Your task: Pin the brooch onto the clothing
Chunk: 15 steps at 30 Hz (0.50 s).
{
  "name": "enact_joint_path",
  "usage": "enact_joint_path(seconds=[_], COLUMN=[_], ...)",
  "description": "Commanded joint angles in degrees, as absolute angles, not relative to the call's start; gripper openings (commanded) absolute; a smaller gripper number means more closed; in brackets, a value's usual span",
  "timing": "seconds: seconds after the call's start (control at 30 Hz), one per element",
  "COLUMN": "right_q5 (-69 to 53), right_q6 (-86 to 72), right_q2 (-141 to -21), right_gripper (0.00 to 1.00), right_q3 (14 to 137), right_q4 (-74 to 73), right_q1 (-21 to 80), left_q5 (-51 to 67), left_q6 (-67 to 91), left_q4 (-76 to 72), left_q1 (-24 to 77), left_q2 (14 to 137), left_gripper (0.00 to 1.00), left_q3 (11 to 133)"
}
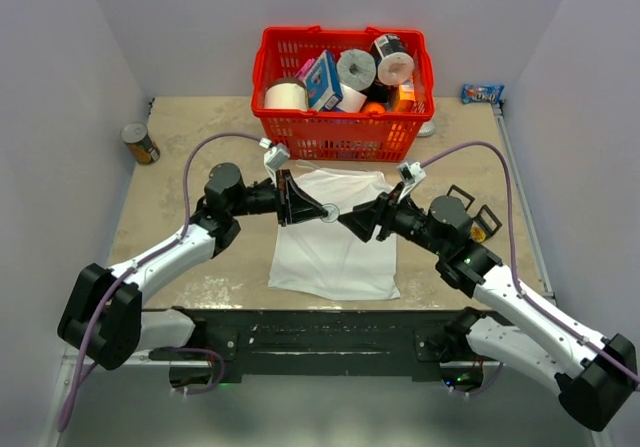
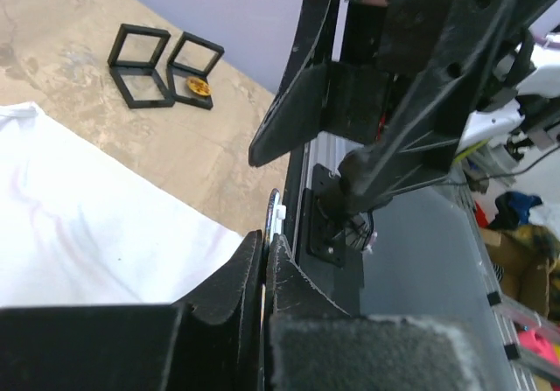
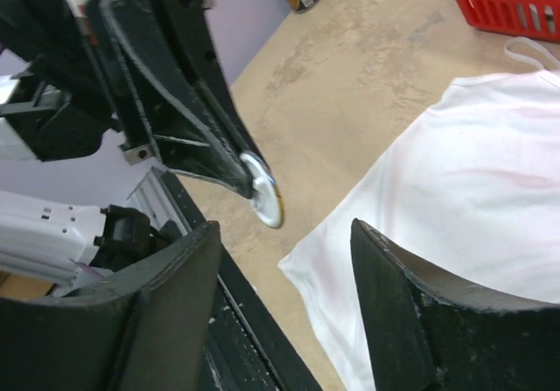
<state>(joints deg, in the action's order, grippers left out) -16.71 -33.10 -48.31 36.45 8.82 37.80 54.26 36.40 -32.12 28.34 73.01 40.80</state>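
Note:
The brooch [image 1: 329, 211], a small round disc showing its silvery back [image 3: 264, 197], hangs above the upper middle of the white T-shirt [image 1: 335, 257]. My left gripper [image 1: 318, 208] is shut on it; in the left wrist view its fingertips [image 2: 265, 240] press together with the disc's thin edge [image 2: 275, 207] sticking out beyond them. My right gripper [image 1: 346, 219] faces it from the right, open, just short of the disc. In the right wrist view the right gripper [image 3: 284, 230] has nothing between its fingers. The shirt [image 3: 472, 190] lies flat on the table.
A red basket [image 1: 340, 77] of rolls and boxes stands behind the shirt. A can [image 1: 140, 143] sits at the far left and a snack packet [image 1: 482, 94] at the far right. Small black frame stands [image 2: 162, 67] hold an orange-gold piece [image 2: 199, 86] right of the shirt.

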Motion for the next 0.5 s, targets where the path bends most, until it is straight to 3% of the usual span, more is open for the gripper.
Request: enact_joint_path(seconds=[0.0,0.17,0.47], right_q5=[-11.51,-14.23,-16.26], right_q6=[-35.68,-37.0,-37.53], right_q2=[-47.9,-50.09,-52.64], right_gripper=[0.61,0.48,0.39], right_q3=[33.93,33.05,33.13], right_q4=[14.84,20.56,26.27], right_q1=[37.71,37.79,37.88], left_q5=[47.9,48.6,49.48], left_q6=[40.6,43.24,45.26], left_q4=[-38.84,-41.65,-44.12], left_q1=[27.95,27.6,27.69], left_q2=[69.52,70.49,71.54], left_gripper=[0.0,0.0,0.0], left_q3=[38.59,37.88,37.09])
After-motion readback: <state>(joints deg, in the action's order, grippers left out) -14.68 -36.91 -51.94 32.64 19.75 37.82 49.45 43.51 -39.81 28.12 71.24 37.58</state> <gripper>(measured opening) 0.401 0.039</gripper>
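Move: My left fingers already hold the brooch, its middle just off their tips, about 2 cm to the left hand's right. From my open right hand the brooch lies roughly 5 cm to the left, 3 cm ahead and 1 cm lower. The clothing's middle is spread some 20 cm below my right hand, 2 cm ahead and 3 cm left; the red basket stands about 32 cm ahead, 3 cm left and 10 cm lower. I bring my part-open right hand in beside the brooch, dipping about 1.5 cm as I edge forward, then going on forward and a little left while rising slightly, and narrowing the fingers to well under half open. My left hand keeps its pinch on the brooch and lifts it roughly 1 cm, with a slight counter-clockwise turn. ##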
